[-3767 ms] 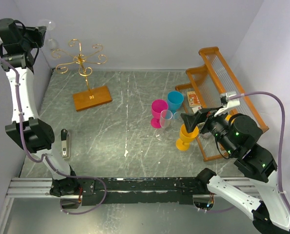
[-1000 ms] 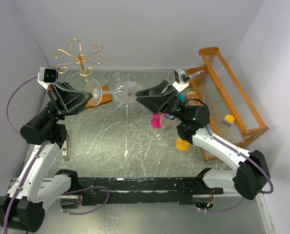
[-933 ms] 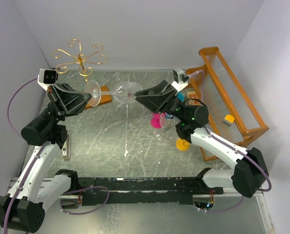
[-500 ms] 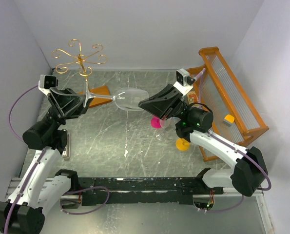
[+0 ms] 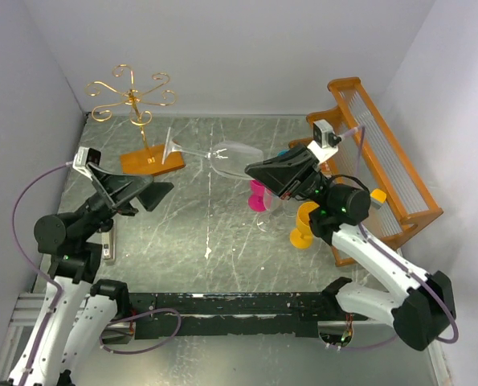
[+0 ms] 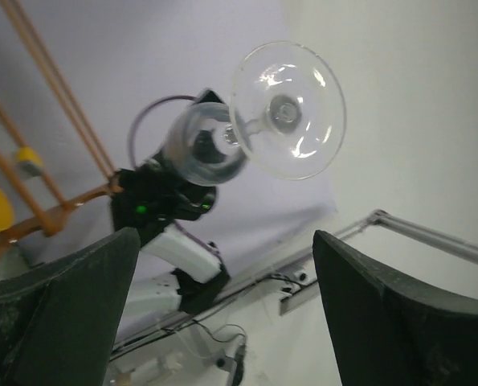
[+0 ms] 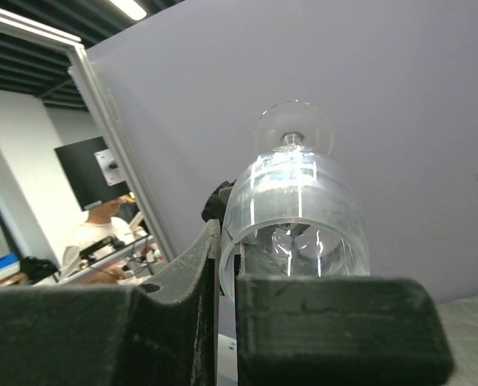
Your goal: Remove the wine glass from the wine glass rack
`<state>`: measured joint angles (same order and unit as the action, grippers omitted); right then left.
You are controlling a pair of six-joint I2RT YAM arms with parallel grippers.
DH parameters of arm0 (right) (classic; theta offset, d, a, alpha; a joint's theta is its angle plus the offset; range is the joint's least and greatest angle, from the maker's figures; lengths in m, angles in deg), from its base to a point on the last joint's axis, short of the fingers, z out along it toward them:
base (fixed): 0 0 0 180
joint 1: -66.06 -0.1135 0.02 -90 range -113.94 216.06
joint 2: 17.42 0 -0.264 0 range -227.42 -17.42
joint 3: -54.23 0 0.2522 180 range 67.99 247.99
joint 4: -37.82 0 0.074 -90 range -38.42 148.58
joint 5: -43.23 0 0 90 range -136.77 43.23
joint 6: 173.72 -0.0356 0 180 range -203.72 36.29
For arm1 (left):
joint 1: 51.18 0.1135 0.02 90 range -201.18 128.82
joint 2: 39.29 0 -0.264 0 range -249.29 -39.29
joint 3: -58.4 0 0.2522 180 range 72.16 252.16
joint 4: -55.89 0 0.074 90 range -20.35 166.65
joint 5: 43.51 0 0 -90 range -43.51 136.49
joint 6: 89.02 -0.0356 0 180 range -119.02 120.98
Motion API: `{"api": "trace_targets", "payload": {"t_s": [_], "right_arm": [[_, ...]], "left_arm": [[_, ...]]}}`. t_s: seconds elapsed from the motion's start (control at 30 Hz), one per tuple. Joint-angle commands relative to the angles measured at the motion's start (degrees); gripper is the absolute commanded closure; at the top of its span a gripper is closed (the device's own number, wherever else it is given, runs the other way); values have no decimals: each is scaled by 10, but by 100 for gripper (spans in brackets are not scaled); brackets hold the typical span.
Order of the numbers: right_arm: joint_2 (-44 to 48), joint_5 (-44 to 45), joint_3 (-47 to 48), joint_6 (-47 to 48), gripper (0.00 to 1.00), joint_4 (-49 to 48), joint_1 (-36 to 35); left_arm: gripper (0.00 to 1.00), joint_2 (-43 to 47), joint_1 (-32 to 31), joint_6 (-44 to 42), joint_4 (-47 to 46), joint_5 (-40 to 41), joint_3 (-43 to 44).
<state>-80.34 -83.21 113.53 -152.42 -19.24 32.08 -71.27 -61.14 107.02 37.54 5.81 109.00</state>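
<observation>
The clear wine glass (image 5: 222, 153) hangs level in the air over the table, its foot (image 5: 172, 149) pointing left. My right gripper (image 5: 250, 169) is shut on the bowl's rim. In the right wrist view one finger (image 7: 186, 305) lies outside the rim and the other inside the wine glass (image 7: 295, 213). My left gripper (image 5: 157, 193) stands open below and left of the foot, apart from it. The left wrist view looks up at the wine glass (image 6: 285, 111), and that gripper (image 6: 222, 310) has nothing between its fingers. The gold wire wine glass rack (image 5: 134, 95), on its wooden base (image 5: 150, 160), stands bare at the back left.
An orange wooden-framed rack with clear slats (image 5: 377, 149) stands at the right, with a small yellow block (image 5: 377, 195) on it. Pink (image 5: 261, 199), yellow (image 5: 307, 227) and clear (image 5: 271, 215) goblets stand under my right arm. A small dark object (image 5: 108, 245) lies near the left edge.
My left gripper has opened, let go of the glass's foot and drawn back toward the near side. My right gripper has shut on the rim and carried the glass to the right.
</observation>
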Motion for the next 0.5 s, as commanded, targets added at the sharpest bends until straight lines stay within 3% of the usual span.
{"api": "trace_targets", "payload": {"t_s": [0.0,0.1,0.27,0.47], "right_arm": [[70,20,-16,67,100,105,20],[116,44,-16,127,100,216,31],[164,130,49,269,100,483,33],[138,119,159,405,100,667,33]], "left_arm": [[1,46,-2,-203,291,40,42],[1,72,-2,-293,398,111,75],[1,85,-2,-377,514,209,133],[2,95,-2,-455,550,285,185]]}}
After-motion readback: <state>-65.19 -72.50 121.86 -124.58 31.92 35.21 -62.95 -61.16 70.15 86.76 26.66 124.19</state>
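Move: The clear wine glass is already pinched by its rim in my right hand, foot up and to the left. From that hand the pink goblet on the table stands about 17 cm ahead, 4 cm right and 40 cm below. The clear standing glass lies some 12 cm ahead and 6 right, the yellow goblet 6 ahead and 17 right, both equally low. From my open left hand, the held glass's middle is roughly 11 cm right, 2 ahead and 8 above. I keep the rim pinched in my right hand and swing it clockwise nearly 30 degrees while the fingers tip down towards level, carrying the glass about 5 cm forward and right towards the goblets, sinking slightly. My left hand, still open and already clear of the glass, first drops forward, then pulls away left, its fingers turning counter-clockwise and levelling out. ##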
